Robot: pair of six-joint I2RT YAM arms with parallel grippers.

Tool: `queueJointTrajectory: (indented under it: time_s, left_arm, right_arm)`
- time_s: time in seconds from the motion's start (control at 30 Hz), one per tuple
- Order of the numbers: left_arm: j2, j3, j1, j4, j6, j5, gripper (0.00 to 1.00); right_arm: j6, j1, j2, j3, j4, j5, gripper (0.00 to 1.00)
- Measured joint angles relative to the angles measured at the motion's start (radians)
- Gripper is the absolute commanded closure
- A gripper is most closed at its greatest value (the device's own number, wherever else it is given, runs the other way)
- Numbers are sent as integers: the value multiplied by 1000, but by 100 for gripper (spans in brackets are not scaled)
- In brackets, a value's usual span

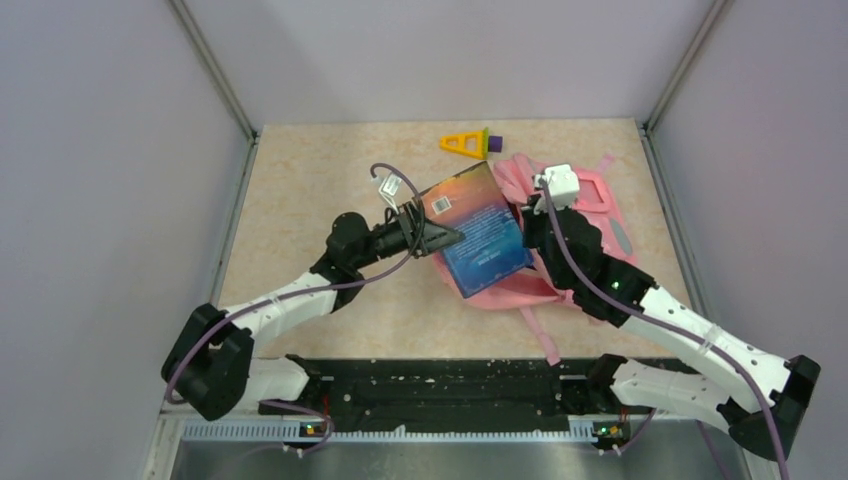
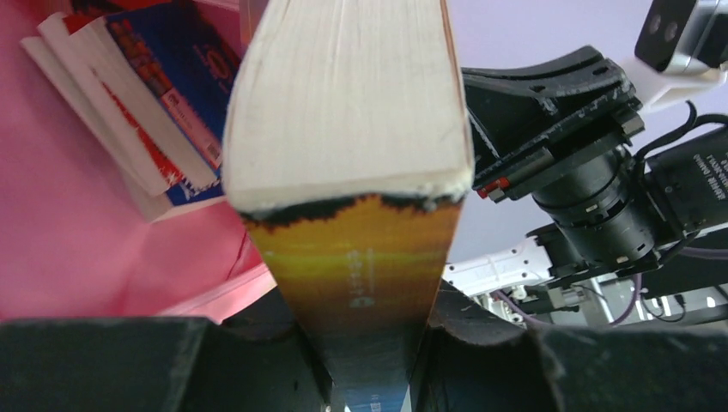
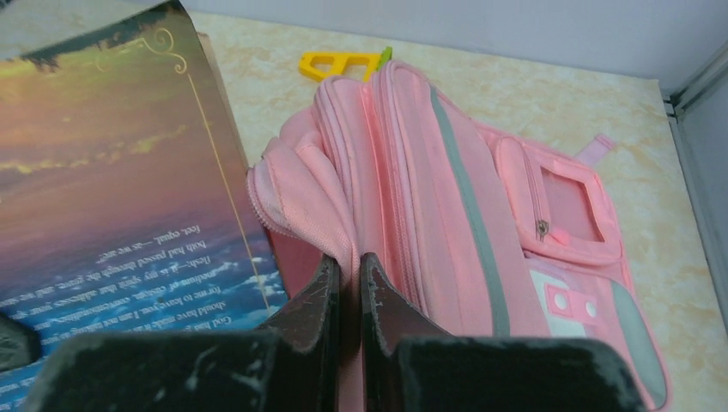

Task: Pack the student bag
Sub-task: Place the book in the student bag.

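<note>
The student bag (image 1: pixel 592 196) is a pink fabric backpack lying at the right of the table, its main opening facing left. My right gripper (image 3: pixel 348 268) is shut on the pink edge of that opening (image 3: pixel 296 184). My left gripper (image 2: pixel 365 343) is shut on a thick book (image 1: pixel 480 228) with an orange and blue cover, gripping it by the spine (image 2: pixel 356 266). The book lies tilted, partly over the bag's opening. Inside the pink bag (image 2: pixel 60 223) several red, white and blue books show.
A yellow triangular toy with a purple and green end (image 1: pixel 468 143) lies on the beige tabletop (image 1: pixel 310 190) beyond the bag. A pink strap (image 1: pixel 545 335) trails toward the near edge. Grey walls close the table on three sides.
</note>
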Motion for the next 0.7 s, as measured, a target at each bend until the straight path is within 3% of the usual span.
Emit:
queueJointTrajectory:
  time_s: [0.57, 0.7]
  left_arm:
    - [384, 5, -74, 507, -145, -44, 100]
    - [480, 27, -80, 563, -141, -56, 100]
  right_arm:
    - [40, -5, -137, -75, 100, 16, 100]
    - [55, -5, -137, -76, 100, 6, 100]
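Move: From the left gripper, which holds the book by its spine, the student bag's mouth lies about 12 cm to the right, 4 cm ahead and some 12 cm lower. The packed books inside are roughly 19 cm right, 7 cm ahead, 15 cm below; the bag flap pinched by the right gripper is about 18 cm right and 7 cm ahead, slightly higher. From the right gripper the mouth is some 6 cm left, 3 cm back and 15 cm below. Bring the left gripper about 5 cm to the right and as far down, easing a little forward, so the book goes into the open bag mouth; sink faster towards the end, and keep the grip on the spine. Meanwhile raise the right gripper some 2 cm with a slight shift right and a roll of about 10 degrees, still pinching the flap, then hold it there. ##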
